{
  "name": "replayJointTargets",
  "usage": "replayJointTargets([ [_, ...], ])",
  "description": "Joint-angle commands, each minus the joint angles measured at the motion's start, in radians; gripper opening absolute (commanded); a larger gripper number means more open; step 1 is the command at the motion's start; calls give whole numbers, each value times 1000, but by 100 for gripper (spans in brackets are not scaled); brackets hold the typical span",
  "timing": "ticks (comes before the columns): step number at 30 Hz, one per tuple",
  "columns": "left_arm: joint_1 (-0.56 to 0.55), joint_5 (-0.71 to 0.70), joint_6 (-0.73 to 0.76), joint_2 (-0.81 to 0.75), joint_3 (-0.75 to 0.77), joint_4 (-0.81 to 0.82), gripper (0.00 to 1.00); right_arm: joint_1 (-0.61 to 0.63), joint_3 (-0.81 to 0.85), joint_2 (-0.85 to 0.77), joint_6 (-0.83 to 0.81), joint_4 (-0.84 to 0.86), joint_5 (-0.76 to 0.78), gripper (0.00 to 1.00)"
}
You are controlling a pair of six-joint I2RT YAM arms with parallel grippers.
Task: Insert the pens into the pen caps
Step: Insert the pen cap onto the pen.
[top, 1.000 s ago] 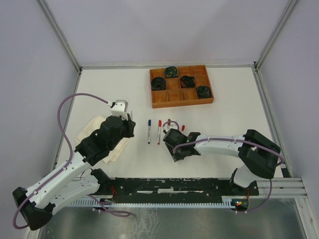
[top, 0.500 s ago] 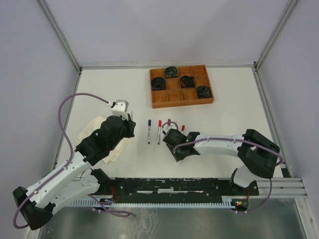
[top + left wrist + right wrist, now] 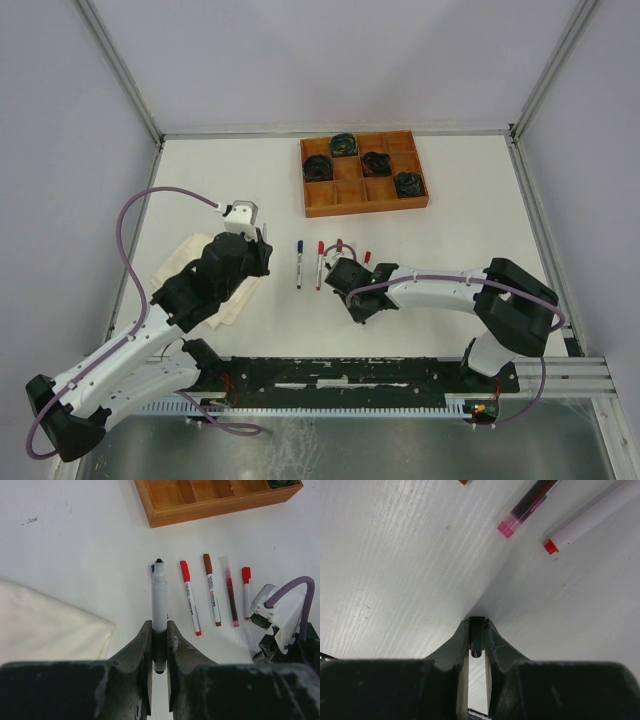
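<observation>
My left gripper is shut on a white-barrelled pen with a bare black tip, which points away toward the row of pens. In the top view that gripper is left of the row. On the table lie a blue-capped pen, a red-capped pen, a brown-capped pen, a dark pink pen and a red-capped pen. My right gripper is shut on a small black cap, low over the table just in front of the row, and it also shows in the top view.
A wooden compartment tray with dark coiled cable bundles stands at the back. A folded cream cloth lies under my left arm. The right wrist's purple cable loops beside the pens.
My right gripper has just closed on the black cap. My left gripper and its pen have not moved.
</observation>
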Motion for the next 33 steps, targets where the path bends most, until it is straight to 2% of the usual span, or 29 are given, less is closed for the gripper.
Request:
replayJointTargets([
  [1, 1, -15, 2, -3, 17, 23, 3, -4, 20, -34, -8, -25, -1, 6],
  [4, 0, 2, -5, -14, 16, 25, 3, -4, 8, -115, -21, 16, -19, 3],
  [9, 1, 115, -25, -48, -6, 80, 3, -4, -23, -268, -31, 87, -24, 0],
  [14, 1, 166, -32, -91, -30, 146, 3, -4, -90, -442, -16, 215, -15, 0],
  [19, 0, 392, -14, -103, -46, 252, 3, -5, -143, -596, 62, 356, 35, 0],
  [25, -11, 517, -43, -84, -78, 385, 3, -6, -233, -768, 195, 572, 108, 0],
  [28, -59, 517, -55, -62, -81, 445, 3, -6, -271, -826, 228, 671, 145, 0],
  [33, -206, 418, -46, 0, -68, 527, 3, -6, -287, -865, 238, 794, 165, 0],
])
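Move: The black cap is already gripped at the table by the right hand; the bare pen it must meet is held upright by the left hand, its middle about 10 cm ahead of the right hand, 18 cm left and 23 cm above. From the right hand, the pink pen lies 11 cm ahead and 2 cm left, the brown pen 12 cm ahead and 5 cm left. From the left hand, the cap is some 8 cm back, 18 cm right and 20 cm below. The black cap is lifted off the table by the right hand, which keeps its pinch and rises about 25 cm with a slight drift forward, tilting some 70 degrees until its fingers point nearly level, forward-left towards the pen. A little later the left hand, still gripping the pen, brings it right about 10 cm, also back and up, while turning clockwise. ##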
